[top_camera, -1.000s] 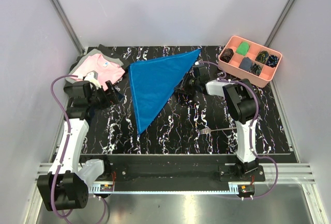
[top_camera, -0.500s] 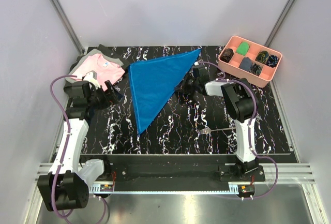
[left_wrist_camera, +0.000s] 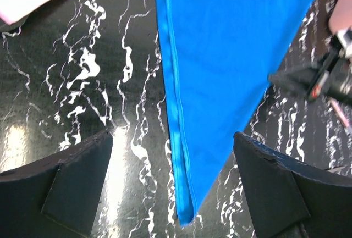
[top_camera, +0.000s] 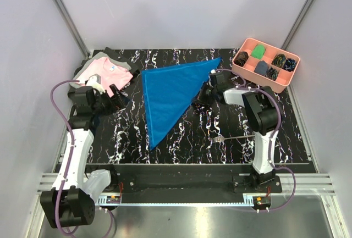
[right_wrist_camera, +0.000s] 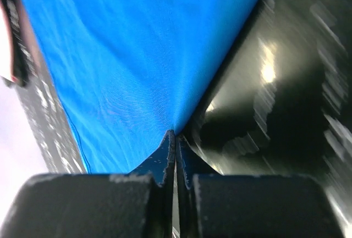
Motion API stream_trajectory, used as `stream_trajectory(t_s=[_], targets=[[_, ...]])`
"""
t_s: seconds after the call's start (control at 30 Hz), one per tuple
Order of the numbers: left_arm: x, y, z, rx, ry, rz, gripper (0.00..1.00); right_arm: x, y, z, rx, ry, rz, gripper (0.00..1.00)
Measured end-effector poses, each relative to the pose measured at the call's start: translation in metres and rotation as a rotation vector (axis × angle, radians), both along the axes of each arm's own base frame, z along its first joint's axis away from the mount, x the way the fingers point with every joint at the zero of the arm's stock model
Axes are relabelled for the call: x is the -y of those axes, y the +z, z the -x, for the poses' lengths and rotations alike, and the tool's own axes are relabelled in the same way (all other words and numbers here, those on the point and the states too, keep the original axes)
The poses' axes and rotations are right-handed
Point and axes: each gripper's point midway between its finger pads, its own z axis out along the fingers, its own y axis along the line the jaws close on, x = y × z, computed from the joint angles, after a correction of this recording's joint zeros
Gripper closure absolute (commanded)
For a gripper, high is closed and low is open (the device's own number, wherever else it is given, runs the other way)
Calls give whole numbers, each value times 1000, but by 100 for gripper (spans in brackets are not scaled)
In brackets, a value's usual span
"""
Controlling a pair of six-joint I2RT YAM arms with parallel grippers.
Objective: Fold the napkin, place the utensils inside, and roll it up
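The blue napkin [top_camera: 170,89] lies folded into a triangle on the black marbled table, its long point toward the near edge. My right gripper [top_camera: 204,94] is at the napkin's right edge and shut on it; in the right wrist view the cloth [right_wrist_camera: 126,56] is drawn to a point at the closed tips of the gripper [right_wrist_camera: 176,136]. My left gripper [top_camera: 122,101] hangs open left of the napkin, holding nothing. In the left wrist view, the napkin's folded left edge [left_wrist_camera: 176,139] runs between the spread fingers of that gripper [left_wrist_camera: 171,136]. A silver fork [top_camera: 231,138] lies near the right arm.
A pink folded shirt [top_camera: 107,73] lies at the back left, just behind the left gripper. A pink compartment tray [top_camera: 263,80] holding small cloth bundles stands at the back right. The right arm's links lean over the table beside the fork.
The right gripper has closed on the napkin's right edge and pulled back to the right, and the whole napkin has slid slightly right with it. The left arm has barely moved.
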Motion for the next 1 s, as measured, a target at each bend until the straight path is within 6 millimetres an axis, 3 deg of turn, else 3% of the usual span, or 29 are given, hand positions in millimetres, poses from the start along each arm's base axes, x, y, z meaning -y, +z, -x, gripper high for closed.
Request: stream_trajectory(t_s=[0.17,0.33,0.4,0.43,0.53,0.7,0.8,0.9,1.0], targets=[[20,-3,-5,27,-6,36,8,36,-1,37,-62,-2,68,100],[85,-20,-17,0,-140,74,12,72,-2,70,-113,-9,145,100],[96,-35,-32,-39,-147,65,14,81,-2,79,-130,-7,166,89],[100,-46,-41,-70,-149,55,17,87,-2,83,-139,-6,175,71],[116,-65,-78,-122,-168,19,23,92,2,89,-146,9,176,50],[144,-72,-160,-89,-226,-39,40,92,19,94,-111,51,170,45],[154,-80,-196,-77,-249,-75,49,91,39,96,-66,73,160,44],[155,-102,-213,-106,-254,-121,59,90,62,92,0,83,151,43],[149,-129,-208,-176,-252,-167,59,91,83,89,63,83,145,43]])
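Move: From the left hand, wide open high over the left side, the napkin's far-left corner is about 28 cm ahead, 8 cm right and 18 cm below; the napkin's near tip is some 7 cm back and 14 cm right, the pink shirt 22 cm ahead and 8 cm left. The right fingers already pinch the napkin's slanting edge, its middle about 13 cm left and 3 cm ahead of them; the fork is roughly 15 cm back and 14 cm right. Dragging the pinched edge on, the right hand slides low about 9 cm back and 9 cm to its right, then opens about halfway, lets go and rises some 8 cm. Meanwhile the left hand swings right, then reaches some 20 cm forward while sinking to just above the napkin's far-left corner, its fingers closing to under half open, without gripping yet. ##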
